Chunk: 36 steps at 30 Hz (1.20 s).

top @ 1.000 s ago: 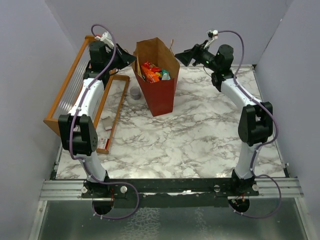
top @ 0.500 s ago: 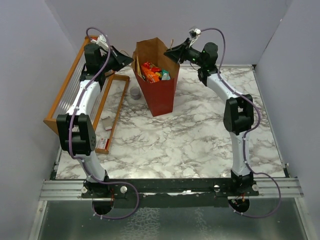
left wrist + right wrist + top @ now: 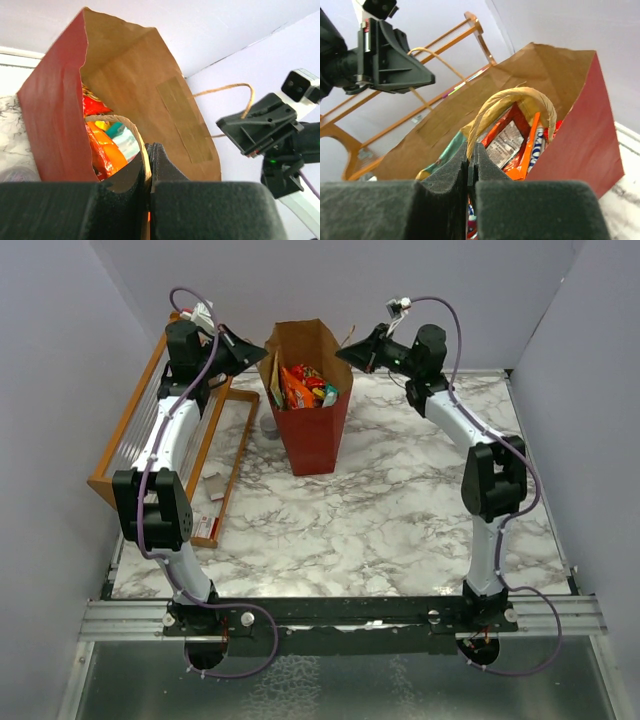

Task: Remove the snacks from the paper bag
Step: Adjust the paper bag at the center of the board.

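The paper bag (image 3: 312,435), dark red outside and brown inside, stands upright at the back of the marble table. The snacks (image 3: 304,386) fill it: orange, red and teal packets show through the open mouth. My left gripper (image 3: 262,350) is at the bag's left rim, shut on a twine handle (image 3: 118,119). My right gripper (image 3: 341,353) is at the right rim, shut on the other twine handle (image 3: 516,95). The left wrist view shows packets (image 3: 101,145) beyond my left gripper (image 3: 148,148). In the right wrist view, packets (image 3: 512,141) lie behind my right gripper (image 3: 470,148).
An orange wooden rack (image 3: 135,435) leans along the left wall. Small flat items (image 3: 211,486) lie on the table beside it. A small grey object (image 3: 266,427) sits just left of the bag. Grey walls close in the back and both sides.
My right gripper came in to the bag's right rim and shut on the twine handle. The bag's mouth now stands wider and the bag has shifted slightly. The left gripper stays shut on its handle.
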Motion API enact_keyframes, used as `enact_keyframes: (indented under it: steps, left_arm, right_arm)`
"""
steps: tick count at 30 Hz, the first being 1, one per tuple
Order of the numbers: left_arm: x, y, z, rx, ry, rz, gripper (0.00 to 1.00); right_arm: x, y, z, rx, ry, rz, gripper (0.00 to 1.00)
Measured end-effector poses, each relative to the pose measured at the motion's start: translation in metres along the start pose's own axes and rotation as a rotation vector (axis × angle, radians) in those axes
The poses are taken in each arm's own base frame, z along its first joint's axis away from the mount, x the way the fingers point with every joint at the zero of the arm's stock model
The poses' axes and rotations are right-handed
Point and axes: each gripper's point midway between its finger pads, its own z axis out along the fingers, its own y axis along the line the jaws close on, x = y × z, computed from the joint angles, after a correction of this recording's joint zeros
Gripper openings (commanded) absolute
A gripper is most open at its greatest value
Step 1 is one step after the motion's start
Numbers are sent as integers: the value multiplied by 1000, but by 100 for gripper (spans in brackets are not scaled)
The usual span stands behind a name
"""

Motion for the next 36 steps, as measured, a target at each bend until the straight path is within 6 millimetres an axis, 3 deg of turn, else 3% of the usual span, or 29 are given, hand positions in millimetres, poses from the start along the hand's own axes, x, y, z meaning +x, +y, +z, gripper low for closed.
enact_keyframes:
  steps: [5,12,16,19,24,29,33,36]
  left_arm:
    - [4,-5,-9,-7,6,4,0]
    - [17,-26,-44,-20,16,60,0]
    - [17,-36,-60,-39,3,114,0]
    - [14,-42,-71,-57,-14,148,0]
    - [11,-49,-79,-50,-25,197,0]
    - [27,-52,-81,4,17,229,0]
    - [42,-64,-75,82,56,287,0]
    - [61,-84,-70,167,99,345,0]
  right_arm:
    - [4,34,-24,-5,62,49,1]
    - [31,95,-69,-21,117,114,2]
    - [45,124,-80,-47,138,124,2]
    - [53,139,-78,-76,152,129,4]
    - [74,150,-77,-98,181,168,11]
    - [101,156,-87,-91,216,234,19]
    - [103,165,-99,-86,216,237,23]
    - [100,174,-111,-67,218,217,25]
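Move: Both hands already grip the bag's handles, and the board's center lies some 16 cm back, 17 cm right and 32 cm below the left hand; from the right hand it is about 16 cm back, 1 cm right and 30 cm down. The paper bag's middle is roughly 4 cm back and 11 cm right of the left hand, 15 cm lower. A clear cup stands almost straight below the left hand, about 29 cm down. Both grippers haul the bag back by its handles, right about 23 cm, left 11, right fingers parting late. ##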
